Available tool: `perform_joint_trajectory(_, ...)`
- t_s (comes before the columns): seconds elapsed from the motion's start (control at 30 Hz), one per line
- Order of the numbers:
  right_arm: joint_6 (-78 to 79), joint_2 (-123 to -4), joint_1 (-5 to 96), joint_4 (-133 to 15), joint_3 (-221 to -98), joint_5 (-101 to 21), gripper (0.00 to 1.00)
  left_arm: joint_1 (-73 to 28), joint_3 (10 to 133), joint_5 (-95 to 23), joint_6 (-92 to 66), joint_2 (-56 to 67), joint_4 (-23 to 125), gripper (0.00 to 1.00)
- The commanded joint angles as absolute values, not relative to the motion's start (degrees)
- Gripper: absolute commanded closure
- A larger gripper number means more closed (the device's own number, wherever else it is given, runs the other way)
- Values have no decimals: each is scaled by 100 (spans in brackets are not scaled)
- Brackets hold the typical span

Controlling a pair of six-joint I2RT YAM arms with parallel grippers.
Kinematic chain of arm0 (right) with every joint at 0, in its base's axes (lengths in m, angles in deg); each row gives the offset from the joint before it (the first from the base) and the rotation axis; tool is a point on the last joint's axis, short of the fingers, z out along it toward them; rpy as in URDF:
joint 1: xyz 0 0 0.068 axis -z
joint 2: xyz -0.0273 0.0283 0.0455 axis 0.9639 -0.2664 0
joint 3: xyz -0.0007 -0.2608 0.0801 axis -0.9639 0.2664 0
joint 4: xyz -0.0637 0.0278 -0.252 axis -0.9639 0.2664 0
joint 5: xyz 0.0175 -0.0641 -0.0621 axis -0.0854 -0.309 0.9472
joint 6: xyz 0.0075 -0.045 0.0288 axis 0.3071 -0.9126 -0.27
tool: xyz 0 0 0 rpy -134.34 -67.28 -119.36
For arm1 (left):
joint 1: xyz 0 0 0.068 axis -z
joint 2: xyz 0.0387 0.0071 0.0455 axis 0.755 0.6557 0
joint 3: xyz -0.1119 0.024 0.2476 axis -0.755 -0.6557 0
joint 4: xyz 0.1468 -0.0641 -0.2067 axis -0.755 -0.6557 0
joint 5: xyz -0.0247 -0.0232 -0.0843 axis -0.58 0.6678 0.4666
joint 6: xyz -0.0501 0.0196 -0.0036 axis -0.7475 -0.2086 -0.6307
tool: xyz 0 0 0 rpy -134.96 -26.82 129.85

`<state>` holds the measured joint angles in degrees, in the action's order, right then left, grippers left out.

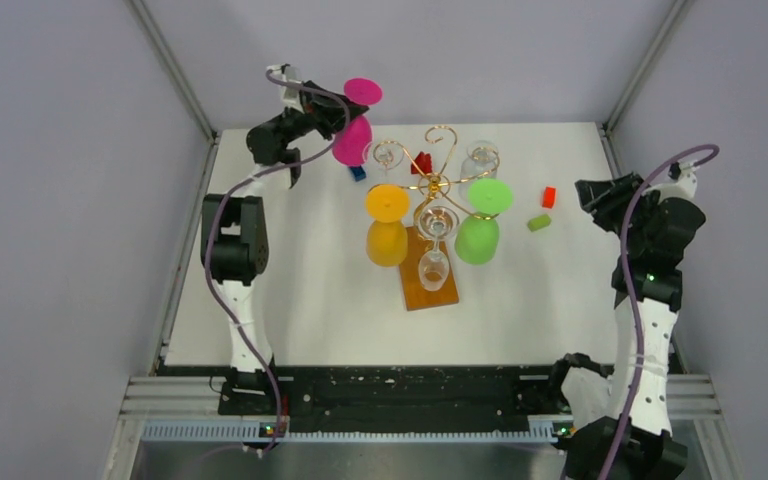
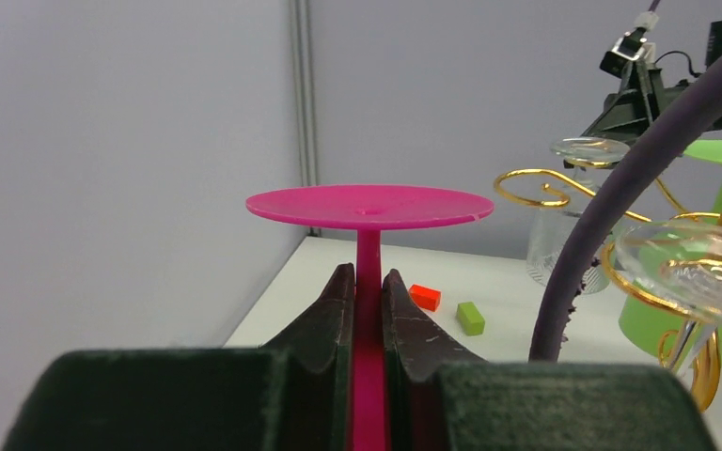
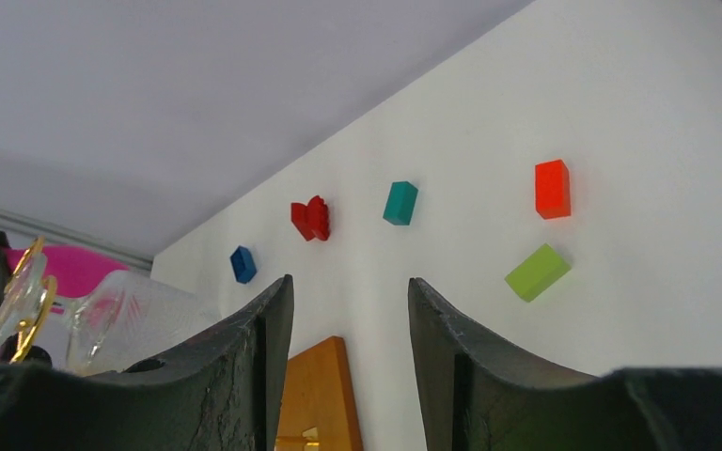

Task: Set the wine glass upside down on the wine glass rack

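Observation:
A pink wine glass (image 1: pixel 353 140) hangs upside down, foot up, at the far left of the table. My left gripper (image 1: pixel 332 113) is shut on its stem. In the left wrist view the fingers (image 2: pixel 329 319) pinch the pink stem below the flat foot (image 2: pixel 369 206). The glass is left of the wine glass rack (image 1: pixel 438 183), apart from it. The rack is gold wire on a wooden base (image 1: pixel 428 290). It holds an orange glass (image 1: pixel 387 225), a green glass (image 1: pixel 480 225) and clear glasses (image 1: pixel 434 250). My right gripper (image 1: pixel 600 192) is open and empty at the right; it also shows in the right wrist view (image 3: pixel 348 287).
Small blocks lie on the white table: a red one (image 1: pixel 549 196) and a green one (image 1: pixel 538 223) right of the rack, a blue one (image 1: pixel 357 173) below the pink glass, a red piece (image 1: pixel 421 163) behind the rack, a teal one (image 3: pixel 400 203). Grey walls enclose the table.

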<state>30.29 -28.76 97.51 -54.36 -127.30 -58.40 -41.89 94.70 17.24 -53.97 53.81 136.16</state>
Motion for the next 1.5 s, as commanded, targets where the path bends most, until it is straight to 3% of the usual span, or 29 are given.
perform_joint_trajectory(0.0,2709,-3021,9358,-5155,-13531,-5574,52,-4386,9014,1498,-5200,4872,14184,100)
perform_joint_trajectory(0.2,2547,-3381,8783,-4714,-14533,-5293,52,-4640,8450,1316,-5154,4496,14183,100)
perform_joint_trajectory(0.43,1978,-4804,8246,-3418,-16702,-5522,54,-4708,8341,1272,-5116,4328,14184,100)
perform_joint_trajectory(0.9,133,-8104,5571,-141,-21448,-4289,50,-4735,8396,1289,-5195,4393,14181,100)
perform_joint_trajectory(1.17,-110,-8775,5204,20,-22070,-4065,55,-4731,8425,1325,-5195,4430,14180,100)
perform_joint_trajectory(1.47,-435,-8745,4898,78,-21965,-3928,57,-4728,8443,1358,-5212,4434,14184,100)
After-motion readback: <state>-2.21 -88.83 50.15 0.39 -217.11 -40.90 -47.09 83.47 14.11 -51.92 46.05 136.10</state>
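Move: The left hand already holds the pink wine glass upside down by its stem; the rack's empty far hook is about 15 cm to its right, 5 cm back and level. From the right hand that hook is roughly 26 cm left, 9 cm ahead and 6 cm higher. Nearer this hand hang a clear glass (18 cm left, 5 cm ahead) and the green glass (16 cm left, 3 cm back), middles about hand height. Right hand arcs up, 25 cm left, forward, then down to the empty hook; left hand withdraws 5 cm. ##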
